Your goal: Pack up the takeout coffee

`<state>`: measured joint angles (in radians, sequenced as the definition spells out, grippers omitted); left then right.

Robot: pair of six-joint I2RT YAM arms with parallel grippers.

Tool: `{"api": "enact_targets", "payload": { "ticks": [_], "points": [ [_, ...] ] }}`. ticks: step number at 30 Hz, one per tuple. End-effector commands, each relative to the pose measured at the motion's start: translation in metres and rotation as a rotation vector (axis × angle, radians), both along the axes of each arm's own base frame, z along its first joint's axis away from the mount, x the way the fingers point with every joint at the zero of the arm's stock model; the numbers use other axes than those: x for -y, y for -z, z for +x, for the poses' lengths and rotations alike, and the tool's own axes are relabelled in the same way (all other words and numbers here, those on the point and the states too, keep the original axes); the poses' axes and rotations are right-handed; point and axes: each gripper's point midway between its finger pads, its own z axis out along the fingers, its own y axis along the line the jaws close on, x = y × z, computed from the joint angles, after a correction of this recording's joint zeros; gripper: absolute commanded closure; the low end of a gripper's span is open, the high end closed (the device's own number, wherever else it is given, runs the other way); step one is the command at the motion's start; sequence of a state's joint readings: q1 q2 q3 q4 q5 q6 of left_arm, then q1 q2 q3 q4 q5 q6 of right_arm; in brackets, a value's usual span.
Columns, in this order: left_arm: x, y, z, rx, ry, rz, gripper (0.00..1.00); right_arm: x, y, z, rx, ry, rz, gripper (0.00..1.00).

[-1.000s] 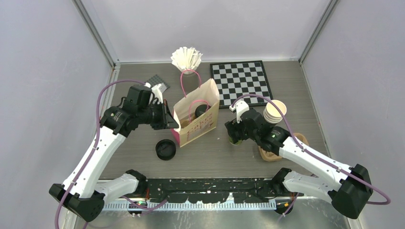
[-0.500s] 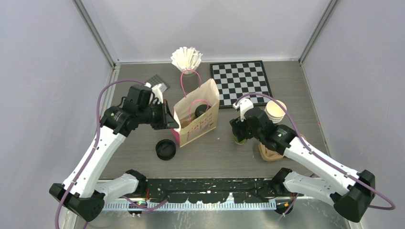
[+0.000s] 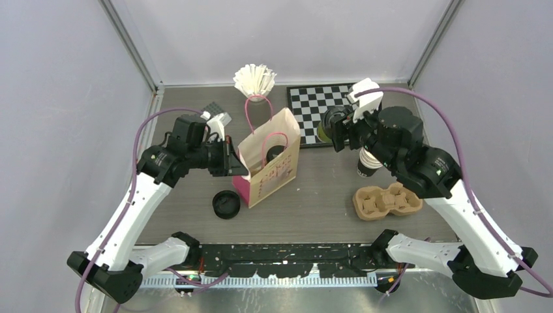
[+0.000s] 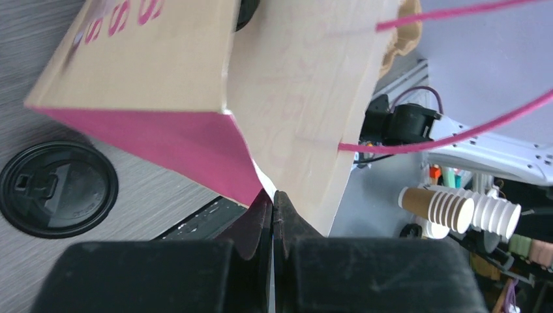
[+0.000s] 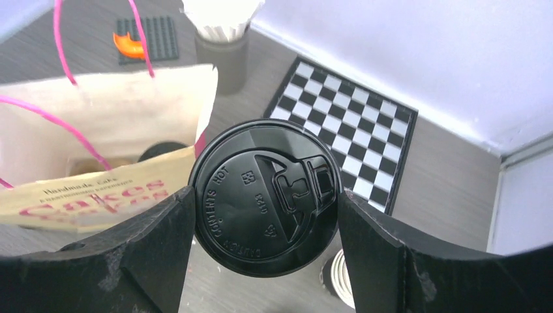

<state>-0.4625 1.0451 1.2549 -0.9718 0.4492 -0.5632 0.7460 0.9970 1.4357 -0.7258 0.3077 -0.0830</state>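
The takeout coffee [image 3: 323,132], an olive-green cup with a black lid [image 5: 266,195], hangs in the air over the near edge of the chessboard, right of the bag. My right gripper [image 3: 331,130] is shut on its sides, one finger [image 5: 163,241] against each flank. The cream paper bag with pink handles [image 3: 270,160] stands mid-table with its mouth open. A second black-lidded cup [image 3: 274,151] sits inside it. My left gripper [image 4: 274,195] is shut on the bag's left top edge [image 4: 261,176], holding it open.
A loose black lid [image 3: 226,204] lies in front of the bag. The brown pulp carrier [image 3: 386,199] sits at the right front, with a stack of paper cups [image 3: 366,163] behind it. A chessboard [image 3: 306,104] and a holder of white papers [image 3: 255,79] stand at the back.
My right arm has lifted the coffee cup off the table and carried it up and back, over the chessboard's edge. The left gripper has kept its hold on the bag.
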Motion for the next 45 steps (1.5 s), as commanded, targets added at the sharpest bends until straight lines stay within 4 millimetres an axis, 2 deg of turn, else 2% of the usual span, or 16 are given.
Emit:
{"api": "enact_targets", "payload": {
  "ticks": [1,4,9,13,17,22,30,33,37,41,45],
  "points": [
    [0.019,-0.020,-0.006,0.043,0.120,-0.118,1.00,-0.011,-0.046,0.001,0.102,-0.074,0.011,0.33],
    [0.023,-0.022,-0.010,0.032,0.148,-0.139,1.00,-0.026,-0.059,0.001,0.133,-0.153,0.014,0.32],
    [0.024,-0.024,-0.015,0.052,0.178,-0.162,1.00,-0.059,-0.059,0.005,0.148,-0.284,0.026,0.32],
    [0.021,-0.021,-0.016,0.068,0.178,-0.147,1.00,-0.082,-0.050,0.005,0.116,-0.380,0.028,0.32],
    [0.019,-0.020,-0.013,0.094,0.179,-0.129,1.00,-0.092,-0.034,0.002,0.074,-0.427,0.027,0.32],
    [0.018,-0.020,-0.004,0.111,0.151,-0.107,1.00,-0.095,-0.016,-0.005,0.025,-0.468,0.010,0.32],
    [0.017,-0.023,0.023,0.137,0.096,-0.044,0.99,-0.082,0.004,-0.025,-0.045,-0.492,-0.031,0.32],
    [0.018,-0.024,0.030,0.129,0.093,-0.022,0.97,-0.077,0.006,-0.029,-0.055,-0.487,-0.037,0.32],
    [0.015,-0.029,0.044,0.145,0.064,0.025,0.93,-0.075,-0.001,-0.033,-0.061,-0.478,-0.009,0.33],
    [0.008,-0.039,0.053,0.132,0.008,0.072,0.79,-0.082,-0.002,-0.040,-0.089,-0.500,0.033,0.33],
    [0.008,-0.043,0.051,0.098,-0.019,0.061,0.69,-0.083,0.003,-0.038,-0.084,-0.503,0.022,0.33]
  ]
}}
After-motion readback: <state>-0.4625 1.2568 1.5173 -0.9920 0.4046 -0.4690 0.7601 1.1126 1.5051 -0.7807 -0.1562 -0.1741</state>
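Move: The right hand holds the takeout coffee; the bag's middle lies about 18 cm to its left, 2 cm ahead and 24 cm below. The cup stack is 17 cm right and 7 cm ahead of this hand, the egg tray 24 cm right and 4 cm back. From the left hand, pinching the bag's near-left rim, the bag's middle lies 8 cm ahead, 7 cm right and 13 cm below, the black lid 9 cm left, 3 cm ahead. Right hand carries the coffee about 8 cm leftward over the bag; left hand opens, moving 5 cm forward. ##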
